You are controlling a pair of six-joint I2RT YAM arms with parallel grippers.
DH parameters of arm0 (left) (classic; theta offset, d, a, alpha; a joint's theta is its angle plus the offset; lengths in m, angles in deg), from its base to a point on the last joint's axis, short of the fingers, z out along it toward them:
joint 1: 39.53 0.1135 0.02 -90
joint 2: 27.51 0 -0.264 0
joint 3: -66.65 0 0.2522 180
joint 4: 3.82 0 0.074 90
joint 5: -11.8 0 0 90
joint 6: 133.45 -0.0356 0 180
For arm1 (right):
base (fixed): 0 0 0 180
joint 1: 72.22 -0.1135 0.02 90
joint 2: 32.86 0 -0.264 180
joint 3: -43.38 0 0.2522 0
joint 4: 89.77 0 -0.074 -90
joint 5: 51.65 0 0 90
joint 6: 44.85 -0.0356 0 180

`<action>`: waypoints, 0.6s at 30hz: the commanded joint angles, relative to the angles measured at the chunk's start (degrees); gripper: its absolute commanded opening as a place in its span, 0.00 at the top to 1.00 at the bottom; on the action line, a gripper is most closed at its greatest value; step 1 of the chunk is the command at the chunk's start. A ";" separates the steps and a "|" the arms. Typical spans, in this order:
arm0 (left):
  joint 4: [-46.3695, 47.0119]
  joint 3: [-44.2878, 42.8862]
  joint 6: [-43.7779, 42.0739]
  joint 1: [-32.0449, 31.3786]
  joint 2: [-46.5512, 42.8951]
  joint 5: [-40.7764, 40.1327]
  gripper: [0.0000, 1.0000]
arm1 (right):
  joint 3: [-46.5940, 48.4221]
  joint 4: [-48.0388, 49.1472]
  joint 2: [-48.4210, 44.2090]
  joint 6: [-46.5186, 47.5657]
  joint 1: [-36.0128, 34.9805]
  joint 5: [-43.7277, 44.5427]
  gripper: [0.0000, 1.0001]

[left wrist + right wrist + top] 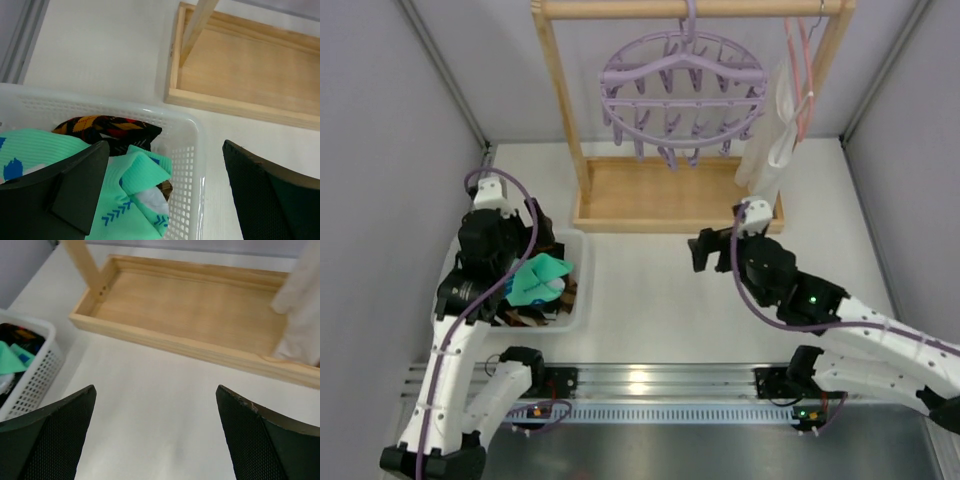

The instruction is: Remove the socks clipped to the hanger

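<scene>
The lavender round hanger [682, 90] hangs by its hook from the wooden bar, and I see no sock on its pegs. Several socks lie in the white basket [578, 300]: a teal-and-white one [540, 278] on top and a dark argyle one [107, 127] behind it. My left gripper [165, 150] is open above the basket's right wall [196, 165], with the teal sock [135, 200] under its left finger and nothing held. My right gripper [705, 250] is open over bare table in front of the wooden tray [190, 305], and it is empty [155, 390].
A wooden rack with a tray base [660, 195] stands at the back. A long white cloth [770, 140] hangs on a thin pink hanger [803, 70] at its right and reaches into the tray [300, 305]. Grey walls close both sides.
</scene>
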 commanded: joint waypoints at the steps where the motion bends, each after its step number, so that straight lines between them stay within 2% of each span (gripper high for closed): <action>1: -0.23 0.43 -2.46 0.36 -8.59 3.33 0.02 | 3.85 -23.77 -9.17 -3.24 0.58 16.73 0.01; 2: -1.20 0.87 -2.91 0.28 -10.18 2.89 0.02 | 4.64 -29.81 -11.10 -4.81 0.50 17.53 0.00; 5: -3.39 1.06 -3.61 -0.95 -15.19 2.97 0.02 | 6.93 -37.31 -18.22 -6.49 0.58 18.94 0.00; 9: -10.15 -1.66 -4.75 -2.27 -18.54 2.45 0.02 | 8.95 -41.37 -25.08 -4.66 0.58 19.11 0.00; 13: -13.51 -2.64 -5.28 -4.20 -21.08 0.43 0.02 | 12.47 -45.68 -25.10 -1.94 0.58 21.66 0.01; 18: -13.33 -2.02 -5.90 -5.87 -22.76 0.26 0.01 | 17.03 -48.94 -21.85 1.14 0.58 26.48 0.00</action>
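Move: The green sock released in the basket lies some 19 cm below the left gripper, about 5 cm back and 3 cm to its left. The patterned sock is about 7 cm farther out than the green one, and the basket's middle is some 5 cm to the green sock's left. From the right gripper, the green sock is about 40 cm left, 2 cm back and 19 cm down; the wooden tray lies roughly 20 cm ahead, 6 cm left and 23 cm down. Swing the empty right gripper quickly to the right, about 19 cm away from the basket, easing back and up a little while turning some 20 degrees clockwise. Meanwhile draw the left gripper back about 10 cm, high above the basket, rising a few centimetres and tipping its fingers up slightly. Keep both grippers wide open, touching nothing. ##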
